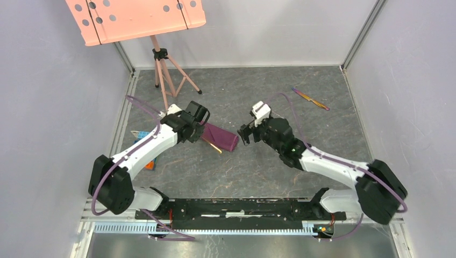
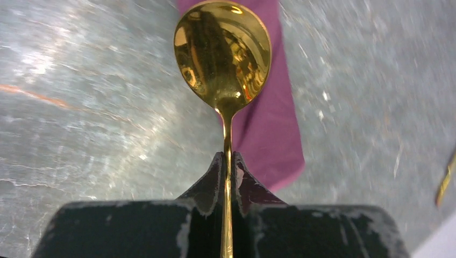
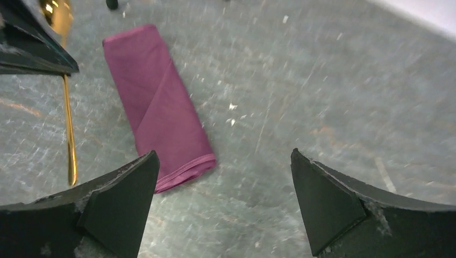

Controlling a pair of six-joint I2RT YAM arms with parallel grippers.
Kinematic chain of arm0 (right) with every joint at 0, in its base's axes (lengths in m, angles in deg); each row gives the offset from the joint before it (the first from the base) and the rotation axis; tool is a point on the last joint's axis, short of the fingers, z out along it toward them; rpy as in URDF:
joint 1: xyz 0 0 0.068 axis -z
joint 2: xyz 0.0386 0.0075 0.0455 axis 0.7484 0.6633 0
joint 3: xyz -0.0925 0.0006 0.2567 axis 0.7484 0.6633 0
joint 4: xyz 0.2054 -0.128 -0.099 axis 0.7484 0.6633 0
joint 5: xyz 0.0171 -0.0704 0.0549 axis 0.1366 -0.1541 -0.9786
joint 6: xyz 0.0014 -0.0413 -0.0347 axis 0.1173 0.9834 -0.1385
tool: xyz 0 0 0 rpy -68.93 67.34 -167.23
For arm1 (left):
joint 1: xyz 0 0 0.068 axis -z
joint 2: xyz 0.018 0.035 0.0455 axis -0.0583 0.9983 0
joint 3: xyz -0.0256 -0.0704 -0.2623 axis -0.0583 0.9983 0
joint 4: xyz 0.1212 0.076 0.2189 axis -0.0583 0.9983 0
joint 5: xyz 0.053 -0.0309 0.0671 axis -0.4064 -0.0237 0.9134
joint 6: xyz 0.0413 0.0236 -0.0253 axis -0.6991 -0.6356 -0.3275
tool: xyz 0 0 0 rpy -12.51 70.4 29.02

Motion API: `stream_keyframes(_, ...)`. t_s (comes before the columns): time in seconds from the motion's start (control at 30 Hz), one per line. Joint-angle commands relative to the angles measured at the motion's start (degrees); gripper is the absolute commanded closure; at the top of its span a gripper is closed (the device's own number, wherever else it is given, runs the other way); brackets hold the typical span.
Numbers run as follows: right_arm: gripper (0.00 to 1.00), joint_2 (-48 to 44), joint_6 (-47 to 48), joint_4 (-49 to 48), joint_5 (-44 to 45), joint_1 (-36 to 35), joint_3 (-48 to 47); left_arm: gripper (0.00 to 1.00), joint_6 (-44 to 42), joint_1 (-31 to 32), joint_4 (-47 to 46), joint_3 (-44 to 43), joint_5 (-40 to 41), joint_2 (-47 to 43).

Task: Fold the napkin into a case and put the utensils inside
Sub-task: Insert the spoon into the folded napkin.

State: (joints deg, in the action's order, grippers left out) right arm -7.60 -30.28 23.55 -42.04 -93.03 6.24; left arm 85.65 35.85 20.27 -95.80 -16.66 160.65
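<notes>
The napkin (image 1: pixel 222 138) lies on the table folded into a narrow plum-purple case (image 3: pixel 161 107), in the gap between the two arms. My left gripper (image 2: pixel 227 157) is shut on the neck of the gold spoon (image 2: pixel 223 51). It holds the spoon well above the table beside the case's left edge (image 2: pixel 269 123). The spoon's thin handle (image 1: pixel 213 145) sticks out behind the fingers, and it shows again as the handle (image 3: pixel 69 134) in the right wrist view. My right gripper (image 3: pixel 223 156) stands wide open and empty over bare table, just right of the case's near end. The iridescent knife (image 1: pixel 311 98) lies far back on the right.
A small blue-and-orange blocky object (image 1: pixel 144 134) sits under the left arm. A pink tripod stand (image 1: pixel 161 70) with a perforated pink panel stands at the back left. Grey walls enclose the table on three sides.
</notes>
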Motion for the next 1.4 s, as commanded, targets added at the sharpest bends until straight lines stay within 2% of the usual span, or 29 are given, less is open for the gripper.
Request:
stream_keyframes(0.0,0.02,8.6,-13.4,15.6,-1.8,1.3,-8.4,0.98,17.4,-1.4,5.9,-3.0,16.9,2.2)
stream_keyframes(0.07,0.05,11.8,-14.6,13.2,-11.7,2.6,-9.2,0.98,19.0,-2.4,7.5,-5.2,18.4,5.0)
stream_keyframes(0.17,0.18,17.5,-18.3,8.9,-24.4,5.5,-10.5,0.98,21.3,-3.2,12.0,-9.2,20.6,9.1)
stream_keyframes(0.27,0.28,22.8,-20.4,7.3,-31.0,7.1,-12.3,0.98,21.5,-3.9,12.8,-11.1,21.5,11.9)
stream_keyframes(0.33,0.32,25.2,-21.0,7.1,-32.1,7.2,-13.0,0.98,22.0,-3.9,12.7,-11.9,22.9,13.5)
stream_keyframes(0.47,0.32,27.9,-21.6,6.4,-35.1,7.3,-14.2,0.98,22.5,-5.2,12.7,-12.8,24.7,16.6)
stream_keyframes(0.63,0.34,28.5,-22.8,5.5,-34.6,7.8,-12.7,0.98,20.2,-6.1,11.5,-14.7,25.7,19.2)
stream_keyframes(1.13,0.64,33.0,-24.1,4.1,-35.4,7.7,-12.8,0.98,19.2,-7.2,8.4,-17.9,22.9,25.7)
stream_keyframes(1.37,0.7,34.1,-24.4,3.4,-35.8,7.7,-13.0,0.98,19.8,-6.5,8.7,-18.6,20.7,27.6)
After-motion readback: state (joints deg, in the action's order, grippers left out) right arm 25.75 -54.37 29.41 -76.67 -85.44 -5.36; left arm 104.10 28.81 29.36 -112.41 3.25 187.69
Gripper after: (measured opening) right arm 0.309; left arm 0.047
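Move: About 5 cm ahead of the left hand, 4 cm to its left and 11 cm below lies the folded napkin's open left end; this hand already holds the spoon. The napkin's right end is some 2 cm back and 13 cm to the left hand's right, the toy blocks 2 cm back and 19 cm left. From the right hand that right end is about 2 cm back, 7 cm left and 17 cm down, the spoon's handle end 5 cm back, 11 cm left, 10 cm below. Swinging the held spoon out to the napkin's open left end, the left hand goes forward and left about 8 cm each way, sinking 5 cm and turning some 30 degrees counter-clockwise, so that the handle points back along the napkin. The right hand drops steeply and a little left onto the near corner of the right end, tipping downward and closing from wide open to about a third. ##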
